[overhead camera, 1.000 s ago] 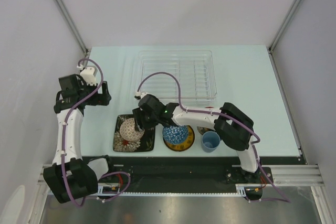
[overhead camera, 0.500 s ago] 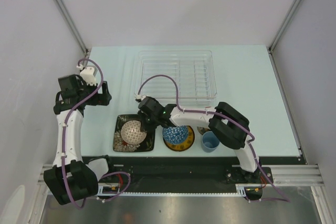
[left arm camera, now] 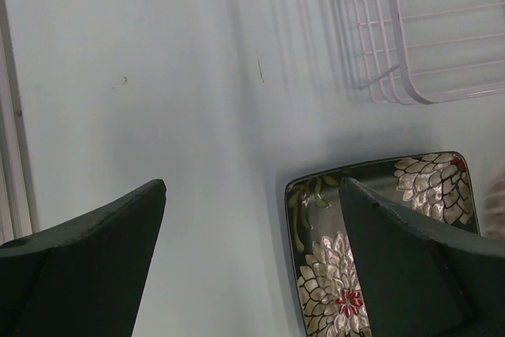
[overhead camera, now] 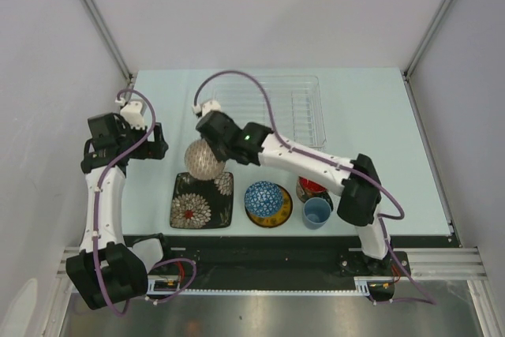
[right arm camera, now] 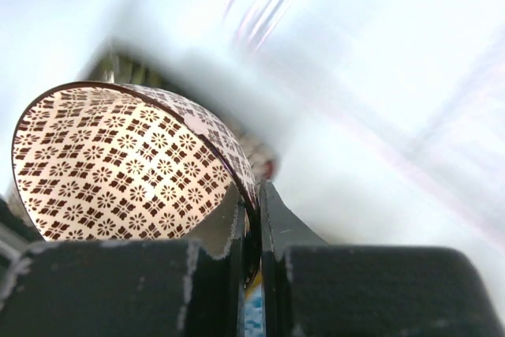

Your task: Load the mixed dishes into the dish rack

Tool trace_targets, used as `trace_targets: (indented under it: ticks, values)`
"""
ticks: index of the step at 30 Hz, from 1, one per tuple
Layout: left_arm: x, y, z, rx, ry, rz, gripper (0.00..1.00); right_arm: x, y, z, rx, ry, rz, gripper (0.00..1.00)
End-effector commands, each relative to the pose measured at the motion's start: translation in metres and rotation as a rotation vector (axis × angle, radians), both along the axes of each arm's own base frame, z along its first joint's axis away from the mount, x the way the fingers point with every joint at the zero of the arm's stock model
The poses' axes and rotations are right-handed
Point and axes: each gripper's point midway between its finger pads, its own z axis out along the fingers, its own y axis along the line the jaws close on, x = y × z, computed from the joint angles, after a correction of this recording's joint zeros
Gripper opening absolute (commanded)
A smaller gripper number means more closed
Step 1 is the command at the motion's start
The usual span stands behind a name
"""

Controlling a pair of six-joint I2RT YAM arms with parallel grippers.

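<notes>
My right gripper (overhead camera: 210, 149) is shut on the rim of the cream-pink patterned bowl (overhead camera: 203, 159), holding it tilted in the air over the far edge of the black square floral plate (overhead camera: 197, 203). In the right wrist view the rim of the bowl (right arm camera: 118, 163) is pinched between the two fingers of the gripper (right arm camera: 256, 195). The white wire dish rack (overhead camera: 312, 84) lies just beyond. The blue patterned bowl (overhead camera: 266, 198) sits on the yellow saucer (overhead camera: 276, 219). My left gripper (left arm camera: 252, 187) hangs open over bare table, left of the plate (left arm camera: 331, 290).
A dark mug with a red inside (overhead camera: 312, 188) and a small light-blue cup (overhead camera: 317, 212) stand right of the saucer, partly under my right arm. A corner of the rack (left arm camera: 442, 45) shows in the left wrist view. White walls enclose the table.
My right gripper shut on the bowl's rim, then lifted the bowl off the black plate and carried it back toward the rack. The left arm has stayed still.
</notes>
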Motion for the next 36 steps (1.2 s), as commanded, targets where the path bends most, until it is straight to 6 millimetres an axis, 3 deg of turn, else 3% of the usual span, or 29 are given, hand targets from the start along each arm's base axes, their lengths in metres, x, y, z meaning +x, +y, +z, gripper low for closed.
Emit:
trace_targets:
  ticks: [1,2,4,6,8,9,12,13,15,16,17,19,20,22,23,25,36]
  values:
    - [0.003,-0.002,0.002,-0.028,-0.029,0.001,0.96,0.057,-0.091,0.153,-0.012,-0.31,-0.234,0.0]
    - [0.004,-0.002,0.002,-0.028,-0.033,-0.001,0.96,0.076,-0.125,0.158,-0.093,-0.355,-0.346,0.0]
    - [0.003,-0.002,-0.002,-0.029,-0.025,0.001,0.96,0.098,-0.164,0.175,-0.159,-0.41,-0.47,0.0]
    - [0.003,-0.002,-0.004,-0.027,-0.022,0.002,0.96,0.123,-0.214,0.169,-0.292,-0.421,-0.611,0.0]
    - [0.002,-0.002,-0.007,-0.026,-0.016,0.0,0.96,0.134,-0.245,0.168,-0.367,-0.479,-0.735,0.0]
    - [0.002,-0.002,-0.007,-0.026,-0.016,0.003,0.96,0.132,-0.255,0.177,-0.372,-0.524,-0.783,0.0]
    - [0.002,-0.002,-0.01,-0.032,-0.01,0.003,0.96,0.138,-0.277,0.175,-0.578,-0.677,-0.914,0.0]
    - [0.003,-0.002,-0.01,-0.033,-0.013,0.001,0.96,0.14,-0.285,0.177,-0.732,-0.685,-0.888,0.0]
    - [0.003,-0.002,-0.013,-0.04,-0.004,0.004,0.96,0.147,-0.292,0.173,-0.781,-0.718,-1.033,0.0]
    - [0.003,-0.003,-0.013,-0.045,-0.002,0.002,0.96,0.152,-0.301,0.168,-0.952,-0.667,-0.985,0.0]
    - [0.003,-0.003,-0.015,-0.046,0.001,0.006,0.96,0.159,-0.298,0.172,-0.799,-0.703,-1.093,0.0]
    - [0.002,-0.003,-0.017,-0.044,0.003,0.003,0.96,0.169,-0.295,0.144,-0.874,-0.682,-1.046,0.0]
    - [0.001,-0.003,-0.017,-0.043,0.0,0.004,0.96,0.166,-0.3,0.152,-0.873,-0.672,-1.058,0.0]
    - [0.0,-0.002,-0.021,-0.035,0.005,0.005,0.96,0.174,-0.309,0.142,-0.863,-0.652,-1.111,0.0]
    - [-0.001,-0.002,-0.022,-0.035,0.007,0.007,0.96,0.179,-0.309,0.128,-0.917,-0.626,-1.092,0.0]
    - [-0.001,-0.002,-0.023,-0.029,0.011,0.005,0.96,0.184,-0.312,0.122,-0.913,-0.618,-1.112,0.0]
    - [0.002,-0.002,-0.026,-0.036,0.012,0.004,0.96,0.205,-0.3,0.065,-0.988,-0.57,-1.095,0.0]
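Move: The right hand already holds the patterned bowl by its rim, clear of the tray. From it the dish rack's middle lies about 23 cm ahead, 16 cm to the right and 11 cm below. The floral tray is some 6 cm back, 5 cm to the left and 16 cm down; the blue bowl is about 7 cm back, 15 cm to the right and 14 cm down. From the left hand the rack's middle is roughly 21 cm ahead, 32 cm to the right and 13 cm lower. Keeping its pinch on the patterned bowl's rim, the right hand sweeps right and forward from above the tray to over the rack's right end, about 30 cm right and 22 cm ahead, rising 17 cm, then sinking about 10. Its wrist swings some 90 degrees, clockwise too, until the fingers point level, forward and right. The open, empty left hand sinks about 3 cm. ##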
